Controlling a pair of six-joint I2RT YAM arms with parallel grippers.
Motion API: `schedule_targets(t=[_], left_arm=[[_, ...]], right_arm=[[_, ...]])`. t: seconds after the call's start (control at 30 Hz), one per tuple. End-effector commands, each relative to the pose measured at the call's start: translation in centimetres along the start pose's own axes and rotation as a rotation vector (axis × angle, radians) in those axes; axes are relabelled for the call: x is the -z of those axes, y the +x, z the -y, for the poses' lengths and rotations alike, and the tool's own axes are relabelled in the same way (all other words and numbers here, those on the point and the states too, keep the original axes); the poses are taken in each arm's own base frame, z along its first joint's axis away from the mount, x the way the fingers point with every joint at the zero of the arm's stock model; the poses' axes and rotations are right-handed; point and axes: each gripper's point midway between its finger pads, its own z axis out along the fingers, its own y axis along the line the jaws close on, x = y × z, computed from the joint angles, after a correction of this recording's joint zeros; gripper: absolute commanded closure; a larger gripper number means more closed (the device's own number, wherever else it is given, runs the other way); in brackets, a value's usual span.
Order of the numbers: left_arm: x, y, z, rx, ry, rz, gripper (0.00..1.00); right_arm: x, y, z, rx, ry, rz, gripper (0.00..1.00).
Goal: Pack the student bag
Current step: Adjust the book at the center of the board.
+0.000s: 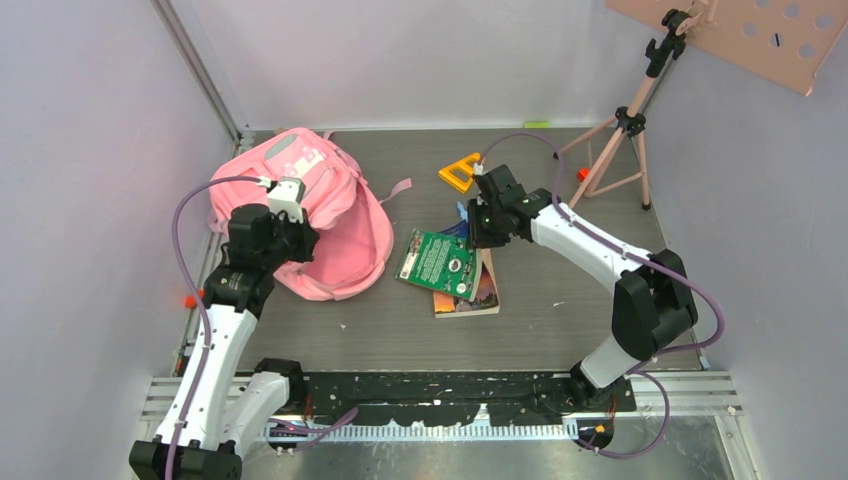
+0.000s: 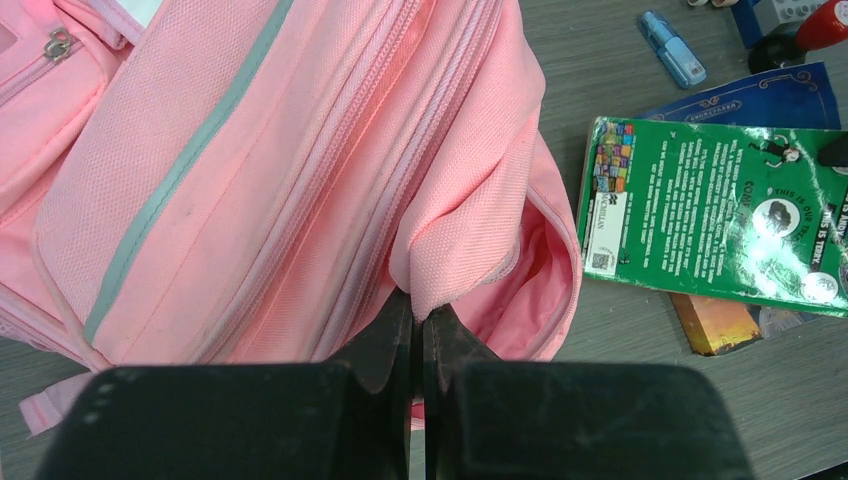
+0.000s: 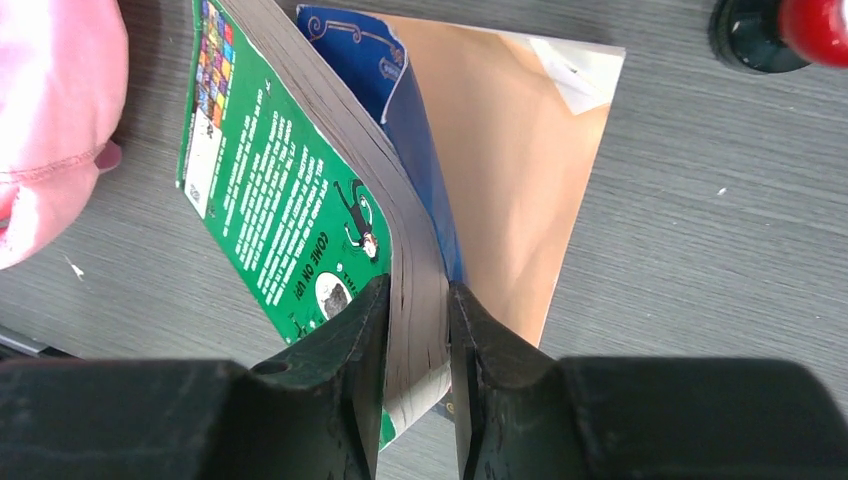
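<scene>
The student bag (image 1: 320,215) is a pink backpack lying at the back left, its main opening facing the books. My left gripper (image 1: 290,243) is shut on a fold of pink fabric at the rim of that opening (image 2: 455,250), with the pink lining showing beside it. My right gripper (image 1: 478,240) is opening around the page block of a green paperback (image 3: 270,200), tilted up on its edge. In the top view the green paperback (image 1: 437,262) lies just right of the bag's mouth. The bag's edge (image 3: 50,120) shows at the left of the right wrist view.
A book (image 3: 420,150) with a blue and orange cover lies under the green paperback. A yellow triangle ruler (image 1: 460,172) sits behind them. A pink tripod stand (image 1: 620,140) occupies the back right. A blue stick (image 2: 672,48) and a red-topped black object (image 3: 780,30) lie nearby.
</scene>
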Motion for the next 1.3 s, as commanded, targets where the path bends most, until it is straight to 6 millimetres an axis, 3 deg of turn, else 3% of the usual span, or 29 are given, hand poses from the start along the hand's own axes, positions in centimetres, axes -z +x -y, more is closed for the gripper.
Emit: schedule_targets(t=[0.0, 0.1, 0.23, 0.37, 0.47, 0.57, 0.87, 0.97, 1.17, 1.23, 1.27], left_arm=[[1.0, -4.4, 1.2, -0.023, 0.050, 0.163, 1.00], [0.9, -4.3, 1.2, -0.023, 0.051, 0.162, 1.00], [0.9, -4.3, 1.2, -0.022, 0.052, 0.162, 1.00], [0.9, -4.4, 1.2, -0.023, 0.051, 0.163, 1.00], [0.9, -4.3, 1.2, -0.023, 0.051, 0.161, 1.00], [0.9, -4.3, 1.2, -0.022, 0.050, 0.161, 1.00], [1.0, -4.3, 1.2, -0.022, 0.051, 0.163, 1.00], [0.9, -4.3, 1.3, -0.022, 0.054, 0.162, 1.00], [1.0, -4.3, 1.2, -0.024, 0.050, 0.165, 1.00], [1.0, -4.3, 1.2, -0.023, 0.049, 0.164, 1.00], [0.9, -4.3, 1.1, -0.023, 0.048, 0.162, 1.00]], right_arm=[[-0.9, 1.2, -0.2, 0.012, 0.072, -0.022, 0.68], [-1.6, 2.1, -0.7, 0.033, 0.096, -0.037, 0.57], [-1.9, 2.2, 0.4, 0.027, 0.171, -0.028, 0.37], [-0.9, 1.5, 0.4, 0.091, 0.163, -0.007, 0.29], [-0.4, 1.0, -0.7, 0.140, 0.099, 0.006, 0.27], [-0.7, 1.4, -3.3, 0.190, -0.047, -0.039, 0.25], [-4.6, 1.8, -7.5, 0.184, -0.277, -0.156, 0.24], [-6.2, 1.6, -8.1, 0.228, -0.316, -0.178, 0.24], [-8.5, -1.2, -9.2, 0.289, -0.414, -0.207, 0.24], [-9.2, -1.5, -9.0, 0.284, -0.427, -0.245, 0.24], [-10.6, -0.7, -8.5, 0.276, -0.420, -0.290, 0.24]])
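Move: The right fingers still pinch the green book by its raised far right corner; its middle lies about 7 cm left, 3 cm back and 5 cm below them. The blue book, its cover bent up, is roughly 3 cm back, 1 cm left and 9 cm down; a red-capped bottle stands some 8 cm right and 5 cm ahead, and the pink bag's middle about 31 cm left and 5 cm ahead. From the left hand, the green book is around 20 cm right, 1 cm back and well below. The right fingers let go of the green book's raised corner, opening to about three quarters as the hand sinks some 3 cm. The open hand then sweeps about 10 cm left along the book's far edge towards its bag-side end, dipping again and reaching slightly forward at the end, while turning roughly 25 degrees counter-clockwise. ##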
